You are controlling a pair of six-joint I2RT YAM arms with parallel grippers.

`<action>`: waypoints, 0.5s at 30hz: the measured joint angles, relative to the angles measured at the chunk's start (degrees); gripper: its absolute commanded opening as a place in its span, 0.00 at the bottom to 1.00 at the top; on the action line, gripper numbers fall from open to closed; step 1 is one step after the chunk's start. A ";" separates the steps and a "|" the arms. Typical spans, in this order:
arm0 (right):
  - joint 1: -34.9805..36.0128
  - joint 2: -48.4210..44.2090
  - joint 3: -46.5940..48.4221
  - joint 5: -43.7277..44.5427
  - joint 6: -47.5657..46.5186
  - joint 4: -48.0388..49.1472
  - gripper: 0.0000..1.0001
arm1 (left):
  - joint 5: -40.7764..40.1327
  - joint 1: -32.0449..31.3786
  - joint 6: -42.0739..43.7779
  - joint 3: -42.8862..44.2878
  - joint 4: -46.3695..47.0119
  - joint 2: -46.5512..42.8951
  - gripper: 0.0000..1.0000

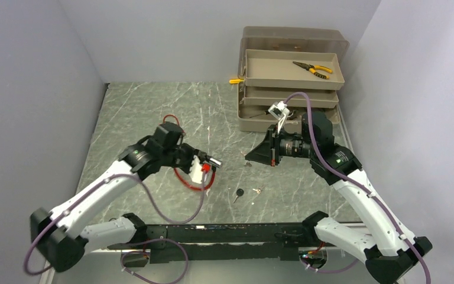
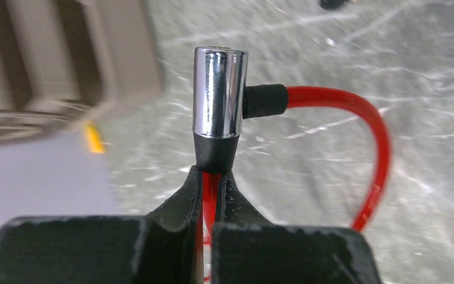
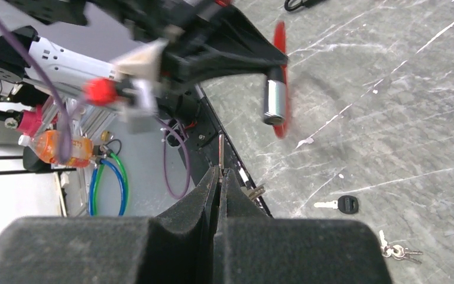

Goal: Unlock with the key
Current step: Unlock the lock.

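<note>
My left gripper (image 2: 213,174) is shut on the red cable (image 2: 378,148) of a cable lock, right under the black collar of its chrome cylinder (image 2: 219,92). The cylinder stands straight out past the fingertips. From above, the left gripper (image 1: 204,161) holds the lock (image 1: 214,161) above the table, and the cable (image 1: 192,183) loops down behind it. My right gripper (image 3: 220,171) is shut on a thin metal key (image 3: 220,151) whose blade sticks out toward the lock cylinder (image 3: 275,100), a short gap away. The right gripper (image 1: 249,155) faces the left one.
A black-headed key (image 1: 238,193) and a small key bunch (image 1: 257,190) lie on the marble table between the arms. A tan tiered toolbox (image 1: 289,77) stands open at the back right with pliers (image 1: 313,69) in its top tray. A yellow handle (image 1: 235,81) pokes out at its left.
</note>
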 measured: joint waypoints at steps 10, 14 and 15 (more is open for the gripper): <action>9.99 5.86 2.62 2.97 -2.89 -8.59 0.00 | 3.15 -0.90 8.52 2.21 -2.14 -18.93 0.00; 17.73 8.81 7.28 7.78 -4.81 -11.72 0.00 | 2.64 -0.90 8.83 3.98 -3.69 -20.11 0.00; 18.64 9.14 8.11 8.52 -5.14 -12.04 0.00 | 2.45 -0.90 8.79 4.57 -3.82 -20.35 0.00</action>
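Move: The lock, pinched in the left fingers by its black collar, lies about 10 cm left of the right hand, some 7 cm ahead and 15 cm lower. From the left hand, the key held in the right fingers is about 11 cm to the right, 6 cm back and 13 cm higher. On the table some 31 cm below the right hand, the black key lies 2 cm back and 2 cm left; the loose keys lie level with that hand and 5 cm right. Still pinching the collar, the left hand lifts the lock quickly, about 13 cm up, drawing some 4 cm back and 2 cm left, and rolls roughly 25 degrees so its fingers come nearer level. The right hand keeps its grip on the key and heads left and back towards the lock, about 7 cm, sinking 3 cm as its fingers swing counter-clockwise and dip a little. Key and lock do not touch yet. ##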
